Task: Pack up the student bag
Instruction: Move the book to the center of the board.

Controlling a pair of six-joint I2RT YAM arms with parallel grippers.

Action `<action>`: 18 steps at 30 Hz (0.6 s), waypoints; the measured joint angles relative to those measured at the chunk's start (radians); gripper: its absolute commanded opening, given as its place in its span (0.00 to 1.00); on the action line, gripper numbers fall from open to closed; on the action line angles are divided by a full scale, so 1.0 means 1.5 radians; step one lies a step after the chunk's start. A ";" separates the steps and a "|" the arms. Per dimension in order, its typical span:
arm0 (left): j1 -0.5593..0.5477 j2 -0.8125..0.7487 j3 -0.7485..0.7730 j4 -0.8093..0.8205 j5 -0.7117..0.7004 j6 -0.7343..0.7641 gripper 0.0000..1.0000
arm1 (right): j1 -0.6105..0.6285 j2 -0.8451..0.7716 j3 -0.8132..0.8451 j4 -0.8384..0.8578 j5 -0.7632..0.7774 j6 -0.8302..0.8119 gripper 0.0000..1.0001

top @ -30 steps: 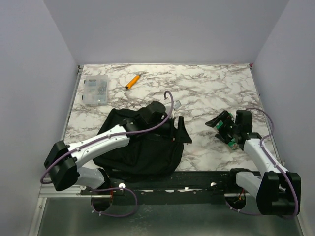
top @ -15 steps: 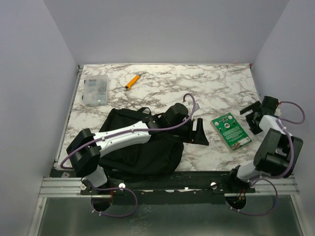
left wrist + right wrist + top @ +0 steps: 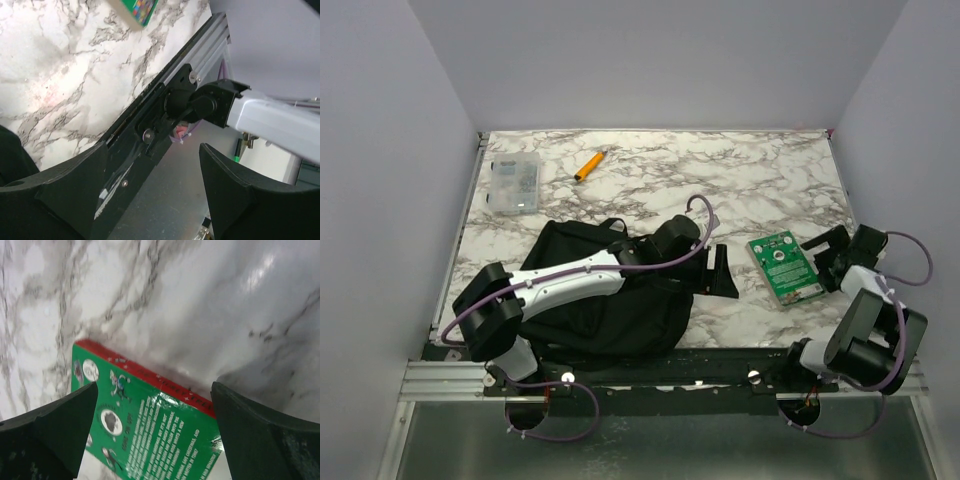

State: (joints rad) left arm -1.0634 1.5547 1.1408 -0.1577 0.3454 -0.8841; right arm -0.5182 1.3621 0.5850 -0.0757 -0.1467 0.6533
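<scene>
The student bag [image 3: 590, 300] is a large black backpack lying flat at the near left of the marble table. My left arm reaches across it, and my left gripper [image 3: 722, 272] stands open just past the bag's right edge, holding nothing. In the left wrist view the left gripper [image 3: 155, 195] has only the table's front rail between its fingers. A green book [image 3: 782, 267] with a red spine lies to the right of the bag. My right gripper [image 3: 823, 262] is open at the book's right edge. From the right wrist, the right gripper [image 3: 155, 430] is low beside the book [image 3: 150, 440], apart from it.
An orange pen [image 3: 588, 165] and a clear plastic box [image 3: 514, 184] lie at the far left of the table. The black front rail [image 3: 720, 360] carries both arm bases. Side walls stand close on the left and right.
The right gripper left the green book lying on the table, swung out to the far right, then came back to the book's edge. The left gripper moved right, off the bag.
</scene>
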 measured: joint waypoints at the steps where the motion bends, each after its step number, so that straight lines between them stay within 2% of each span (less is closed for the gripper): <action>1: 0.001 0.008 0.007 0.000 -0.002 -0.003 0.75 | 0.002 -0.024 -0.019 -0.004 -0.016 0.001 1.00; 6: 0.011 0.066 0.048 0.012 -0.002 -0.032 0.74 | 0.031 -0.148 -0.098 -0.057 -0.098 0.036 1.00; 12: 0.045 0.097 0.051 0.025 -0.001 -0.077 0.74 | 0.131 -0.270 -0.172 -0.110 -0.182 0.128 1.00; 16: 0.054 0.097 0.049 0.035 -0.001 -0.082 0.73 | 0.207 -0.317 -0.181 -0.142 -0.195 0.163 1.00; 18: 0.054 0.097 0.049 0.035 -0.002 -0.081 0.72 | 0.217 -0.316 -0.164 -0.169 -0.184 0.152 1.00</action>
State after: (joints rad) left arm -0.9829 1.7000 1.2148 -0.1051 0.3428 -1.0061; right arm -0.1921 0.8879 0.3386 -0.3290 -0.4221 0.8810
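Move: Just at the right hand's fingers, the green book lies flat, its middle about 6 cm to the left, 2 cm back and 2 cm below; its red spine faces that hand. The open left gripper hovers some 34 cm to the right hand's left, 12 cm back and 14 cm higher; the black bag's middle is about 60 cm left and 6 cm back. From the left hand, the book is roughly 28 cm right, 10 cm ahead and 17 cm below. Sweeping left about 17 cm and back some 7 cm, low over the board, the wide-open right hand shoves the near end of the book's spine with its nearer finger, unpinched, towards the bag; the hand turns counter-clockwise roughly 20 degrees, rolls left side up and rises slightly. The open left hand eases forward about 5 cm, dipping 2 cm. ##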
